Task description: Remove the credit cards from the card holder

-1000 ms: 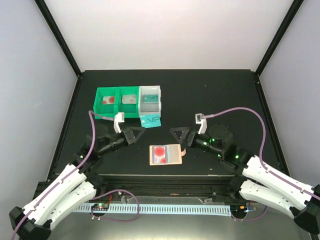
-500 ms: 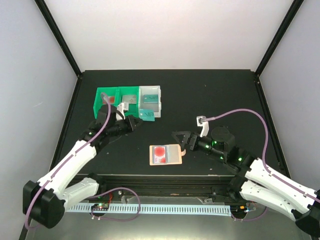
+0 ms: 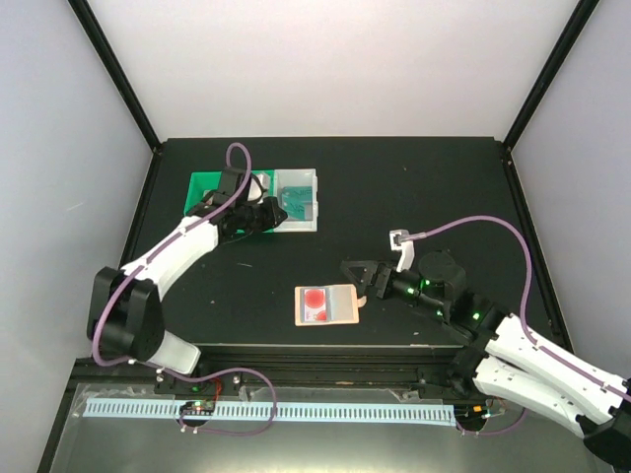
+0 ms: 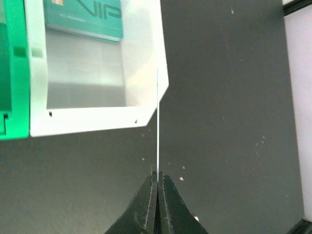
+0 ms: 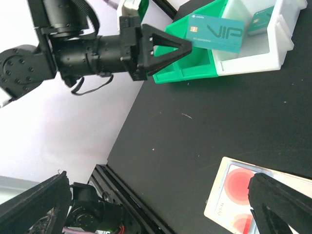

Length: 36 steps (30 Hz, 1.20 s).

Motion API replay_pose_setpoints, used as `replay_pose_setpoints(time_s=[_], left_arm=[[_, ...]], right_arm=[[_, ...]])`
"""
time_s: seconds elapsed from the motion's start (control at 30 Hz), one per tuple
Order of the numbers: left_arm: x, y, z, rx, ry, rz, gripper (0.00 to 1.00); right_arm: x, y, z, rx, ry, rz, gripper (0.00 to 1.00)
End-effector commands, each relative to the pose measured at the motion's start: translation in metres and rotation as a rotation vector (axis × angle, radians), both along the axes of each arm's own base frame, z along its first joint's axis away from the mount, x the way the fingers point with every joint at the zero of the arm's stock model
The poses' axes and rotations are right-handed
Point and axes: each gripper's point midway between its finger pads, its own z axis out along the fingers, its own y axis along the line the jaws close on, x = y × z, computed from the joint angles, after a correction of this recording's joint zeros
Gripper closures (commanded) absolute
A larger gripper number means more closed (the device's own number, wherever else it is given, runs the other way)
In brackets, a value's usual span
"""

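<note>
The tan card holder point(image 3: 342, 305) lies open on the black table with a red-pink credit card point(image 3: 315, 301) in its pocket. The same card holder point(image 5: 215, 197) and card point(image 5: 239, 181) show in the right wrist view. My left gripper point(image 3: 268, 214) is shut on a teal credit card point(image 5: 214, 33) and holds it over the white bin point(image 3: 314, 202). From the left wrist that card point(image 4: 157, 117) appears edge-on above the bin's rim. A second teal card point(image 4: 83, 14) lies in the bin. My right gripper point(image 3: 355, 281) stands open just right of the card holder, with nothing in it.
A green bin point(image 3: 202, 187) with two compartments adjoins the white bin point(image 4: 97, 122) at the back left. The table's raised black frame runs along the left edge point(image 5: 105, 175). Cables loop from both wrists.
My left arm has swung away from the card holder to the back left, carrying the teal card to the white bin. The right gripper has shifted slightly toward the card holder.
</note>
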Motion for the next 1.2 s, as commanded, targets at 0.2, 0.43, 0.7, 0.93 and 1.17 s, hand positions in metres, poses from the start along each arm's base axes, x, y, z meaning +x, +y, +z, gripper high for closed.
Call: replay_pose_setpoints(time_s=[0.2,0.43,0.7,0.93,1.17], left_arm=[[0.068,0.01,-0.011,0.084,-0.012,0.047,0.98],[0.096,0.002,-0.024,0.055,0.02,0.05,0.98],[0.117,-0.004,-0.041,0.048,0.044,0.055,0.98],[0.13,-0.005,-0.056,0.06,0.057,0.068,0.99],[0.138,-0.013,-0.062,0.023,0.07,0.061,0.98]], right_arm=[[0.001,-0.007,-0.007,-0.04,-0.006,-0.025,0.0],[0.001,-0.007,-0.004,-0.035,0.001,-0.025,0.0],[0.001,-0.01,-0.004,-0.037,0.005,-0.04,0.0],[0.001,-0.011,-0.003,-0.05,0.003,-0.04,0.0],[0.002,-0.011,-0.006,-0.062,0.005,-0.043,0.0]])
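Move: The white bin, which already holds a few VIP cards, lies about 13 cm ahead of the left hand, some 2 cm to its right and 14 cm below. The near green bin adjoins the white bin, level with it and about 11 cm to its left. From the right hand the white bin is some 25 cm ahead, 13 cm to the left and 21 cm below. The left hand, still pinching the VIP card, carries it about 12 cm forward and 7 cm down into the white bin. ##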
